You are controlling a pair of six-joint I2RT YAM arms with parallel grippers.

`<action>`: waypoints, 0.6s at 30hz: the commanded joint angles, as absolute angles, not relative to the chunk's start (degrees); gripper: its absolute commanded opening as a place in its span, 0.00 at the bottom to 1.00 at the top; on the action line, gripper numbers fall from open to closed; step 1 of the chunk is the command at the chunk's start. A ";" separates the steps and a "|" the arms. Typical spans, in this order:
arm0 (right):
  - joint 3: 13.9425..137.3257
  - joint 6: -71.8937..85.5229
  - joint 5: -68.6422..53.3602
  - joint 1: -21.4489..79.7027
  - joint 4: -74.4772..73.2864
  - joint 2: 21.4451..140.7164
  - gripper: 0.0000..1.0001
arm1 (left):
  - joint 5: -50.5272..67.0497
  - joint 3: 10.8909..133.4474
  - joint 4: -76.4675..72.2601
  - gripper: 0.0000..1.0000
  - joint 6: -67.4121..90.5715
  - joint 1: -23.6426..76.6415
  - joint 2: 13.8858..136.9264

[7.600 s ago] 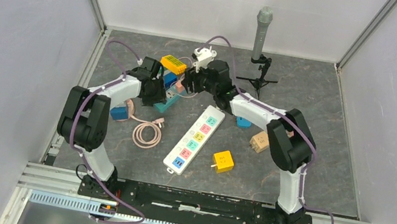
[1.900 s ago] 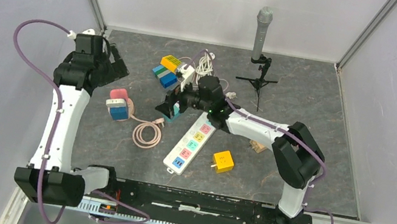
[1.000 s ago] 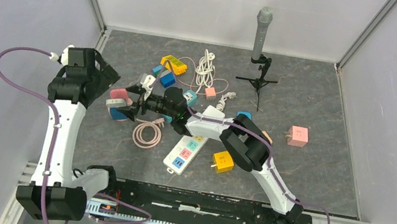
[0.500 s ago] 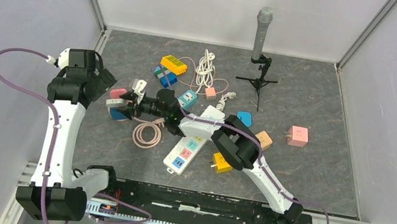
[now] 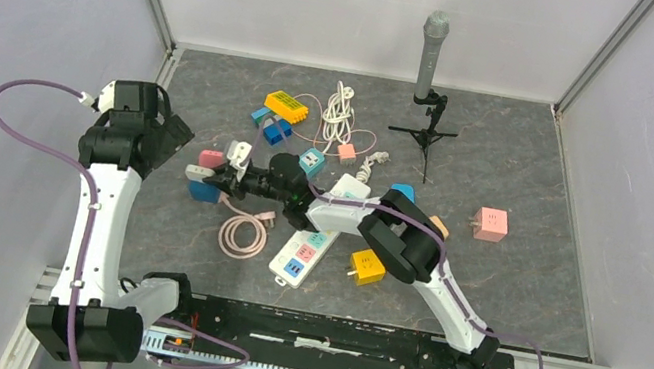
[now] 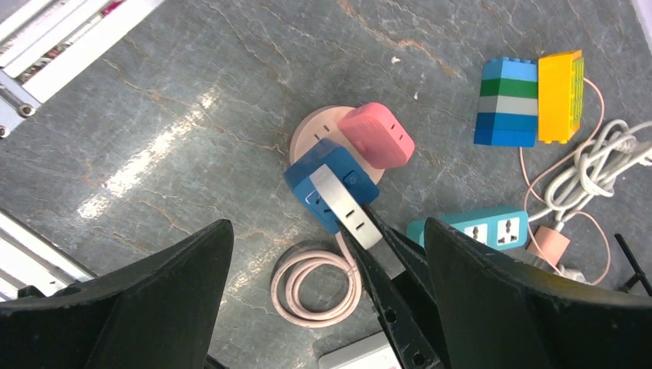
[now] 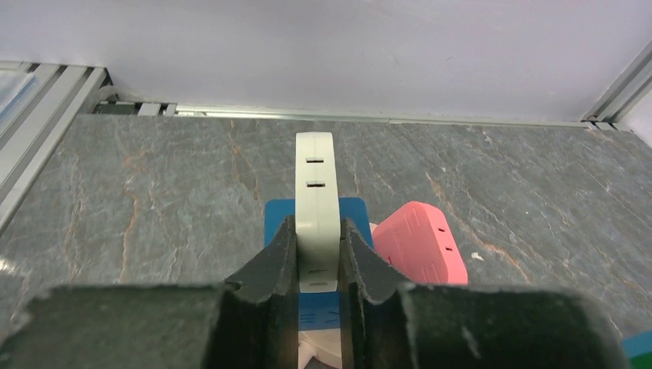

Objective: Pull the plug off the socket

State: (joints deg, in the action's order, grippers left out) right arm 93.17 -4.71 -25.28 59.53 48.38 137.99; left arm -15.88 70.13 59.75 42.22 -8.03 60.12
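Observation:
A flat cream-white plug (image 7: 316, 201) stands against the face of a blue cube socket (image 7: 354, 219), and my right gripper (image 7: 316, 265) is shut on the plug's two flat sides. The top view shows the right gripper (image 5: 218, 182) reaching left to the plug (image 5: 200, 175) and the blue socket (image 5: 200, 192). My left gripper (image 6: 330, 307) hangs open above the same spot, its fingers (image 6: 138, 307) wide apart and holding nothing. From there the plug (image 6: 344, 206) lies across the blue socket (image 6: 319, 173). In the top view the left gripper (image 5: 171, 137) sits just left of the socket.
A pink adapter (image 6: 375, 135) lies on a round pink base beside the socket, with a coiled pink cable (image 6: 311, 283) below. A pastel power strip (image 5: 316, 235), a yellow cube (image 5: 367, 266), a teal strip (image 5: 310, 161), stacked blocks (image 5: 281, 110) and a microphone stand (image 5: 430, 56) are nearby.
The right gripper has shut on the white plug. The socket, pink adapter and cable coil have shifted slightly right. The left arm has moved up and to the left.

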 commanded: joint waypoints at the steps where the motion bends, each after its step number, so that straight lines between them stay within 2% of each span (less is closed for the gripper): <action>1: 87.55 -7.44 -26.66 59.70 51.15 130.35 0.00 | -12.33 70.55 59.12 1.00 38.94 -8.51 61.03; 14: 67.36 -3.67 -21.58 59.50 53.92 118.35 0.00 | -4.94 62.68 57.66 1.00 34.19 -8.88 58.26; 18: 68.09 -0.10 -19.53 59.19 47.23 116.87 0.00 | -1.52 58.39 57.22 0.95 33.17 -8.88 55.55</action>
State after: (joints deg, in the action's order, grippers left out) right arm 67.44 -4.08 -22.39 59.51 51.27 120.62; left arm -6.15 61.19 58.76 36.99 -8.58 58.83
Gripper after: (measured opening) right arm 0.223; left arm 0.974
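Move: My right fingers already grip the white plug, its middle about 2 cm to their left; the blue plug it sits in is roughly 3 cm left and 4 cm down. The pink plug is some 5 cm ahead and 4 cm left, and the pink coil 8 cm right and 5 cm back, 9 cm lower. The white power strip's middle lies about 26 cm right and 1 cm back. From my open left hand the blue plug is about 2 cm ahead, 3 cm right and 14 cm below. Keeping my pinch on the white plug, I go on hauling it level to the right and somewhat back, about 8 cm, towards the white power strip, slowing near the end. My left hand, fingers wide, sinks about 5 cm, drifting right and a little back after the plugs, turning slightly clockwise and tipping down; it touches nothing yet. ##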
